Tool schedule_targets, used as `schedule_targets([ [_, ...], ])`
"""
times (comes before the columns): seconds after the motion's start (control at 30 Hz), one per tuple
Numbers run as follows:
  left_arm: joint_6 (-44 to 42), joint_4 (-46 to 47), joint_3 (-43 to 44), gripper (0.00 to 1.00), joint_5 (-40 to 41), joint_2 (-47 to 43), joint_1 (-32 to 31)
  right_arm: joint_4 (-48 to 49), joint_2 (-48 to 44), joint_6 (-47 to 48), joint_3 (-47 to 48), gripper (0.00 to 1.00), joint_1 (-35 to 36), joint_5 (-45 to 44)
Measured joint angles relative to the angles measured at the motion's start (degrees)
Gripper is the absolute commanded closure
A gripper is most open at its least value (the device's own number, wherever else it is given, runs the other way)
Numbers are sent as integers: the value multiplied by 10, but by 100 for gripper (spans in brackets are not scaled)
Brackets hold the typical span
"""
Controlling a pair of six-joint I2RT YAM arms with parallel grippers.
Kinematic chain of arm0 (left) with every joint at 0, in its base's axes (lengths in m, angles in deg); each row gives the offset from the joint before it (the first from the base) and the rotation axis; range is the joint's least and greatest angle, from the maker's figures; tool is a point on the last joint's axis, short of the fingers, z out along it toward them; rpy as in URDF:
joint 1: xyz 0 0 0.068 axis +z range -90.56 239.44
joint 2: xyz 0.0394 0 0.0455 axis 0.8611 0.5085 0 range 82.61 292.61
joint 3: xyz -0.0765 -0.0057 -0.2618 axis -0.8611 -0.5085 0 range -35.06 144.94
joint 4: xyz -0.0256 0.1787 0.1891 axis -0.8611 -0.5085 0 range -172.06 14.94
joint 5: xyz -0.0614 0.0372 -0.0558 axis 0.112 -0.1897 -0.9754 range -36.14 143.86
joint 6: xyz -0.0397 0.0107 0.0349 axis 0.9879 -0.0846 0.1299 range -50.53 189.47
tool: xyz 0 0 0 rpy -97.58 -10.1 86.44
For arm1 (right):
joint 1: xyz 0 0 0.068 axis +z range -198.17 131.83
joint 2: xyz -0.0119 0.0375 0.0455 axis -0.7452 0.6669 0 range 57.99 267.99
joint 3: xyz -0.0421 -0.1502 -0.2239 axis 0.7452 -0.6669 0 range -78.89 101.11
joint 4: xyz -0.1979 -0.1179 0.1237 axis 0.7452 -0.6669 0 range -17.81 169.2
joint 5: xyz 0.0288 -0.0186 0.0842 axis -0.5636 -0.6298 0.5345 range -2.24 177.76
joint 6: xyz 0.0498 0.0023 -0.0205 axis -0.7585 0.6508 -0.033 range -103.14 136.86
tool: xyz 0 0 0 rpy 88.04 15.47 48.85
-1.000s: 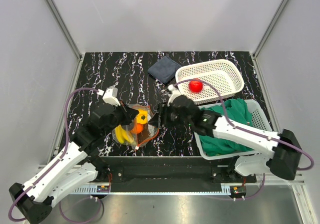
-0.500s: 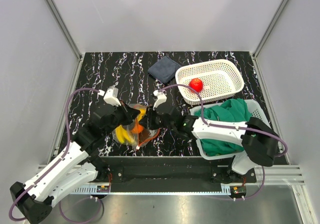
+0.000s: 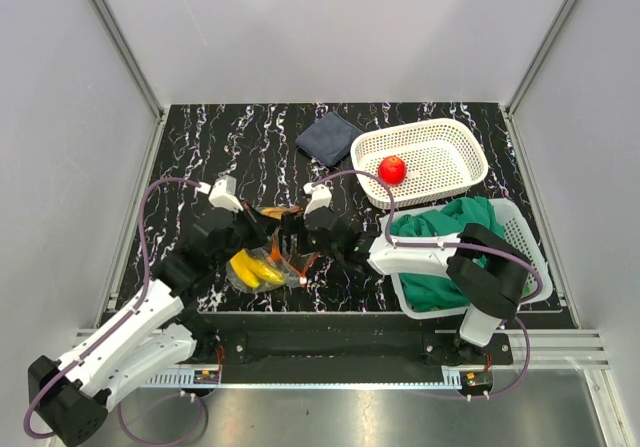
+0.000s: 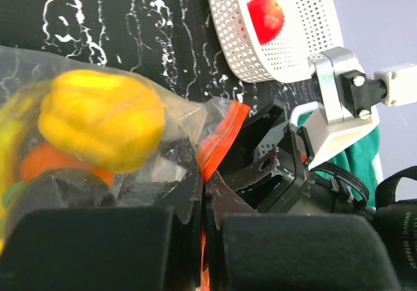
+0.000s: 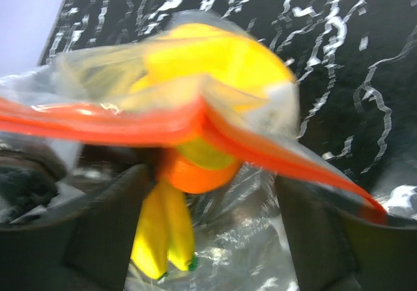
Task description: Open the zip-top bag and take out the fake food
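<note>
The zip-top bag (image 3: 262, 265) lies between the two grippers, with its red-orange zip strip (image 5: 163, 127) raised and parted. My left gripper (image 4: 203, 185) is shut on one end of that strip (image 4: 218, 138). My right gripper (image 5: 208, 222) is open, its fingers (image 5: 98, 229) wide on either side of the bag's mouth. Inside the bag I see fake food: a yellow pepper-like piece (image 4: 101, 118), an orange (image 5: 194, 174) and bananas (image 5: 163, 235). A red apple (image 3: 392, 169) sits in the white basket (image 3: 455, 147).
A dark blue folded cloth (image 3: 329, 137) lies at the back of the table. A second white basket (image 3: 520, 229) at the right holds a green cloth (image 3: 450, 252). The right arm's elbow hangs over that basket. Grey walls enclose the table.
My right gripper has moved down and slightly left at the bag's mouth, and its jaws now stand wide. The left gripper has kept its hold on the strip.
</note>
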Motion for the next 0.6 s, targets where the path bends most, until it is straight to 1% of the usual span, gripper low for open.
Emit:
schedule_targets([
  [0.07, -1, 4, 0, 100, 7, 10, 3, 6, 6, 5, -3, 1, -6, -4],
  [0.23, -1, 8, 0, 100, 15, 29, 5, 33, 22, 16, -12, 0, -20, 6],
  [0.43, 0, 15, 0, 100, 14, 44, 5, 131, 44, 25, -43, 0, -41, 70],
  [0.6, 1, 17, 0, 100, 12, 51, 5, 203, 63, 35, -56, 0, -44, 104],
])
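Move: The fake orange in the open bag lies below the right hand's spread fingers, roughly 6 cm lower, 3 cm to their left and 1 cm ahead. The yellow pepper is some 5 cm farther out than the orange, and the bananas lie about 4 cm nearer the bases and 4 cm to the left of the orange. From the left hand, pinching the bag's zip edge, the orange is about 10 cm below, some 3 cm left and 1 cm back. The bag's mouth is still held at the orange zip strip by the shut left fingers, which sink about 2 cm and ease roughly 1 cm forward. Into that mouth, towards the orange, the right hand pushes about 2 cm forward and 2 cm down as its already parted fingers spread fully, then it edges 1.5 cm left, turning slightly counter-clockwise with its left side lifting. ##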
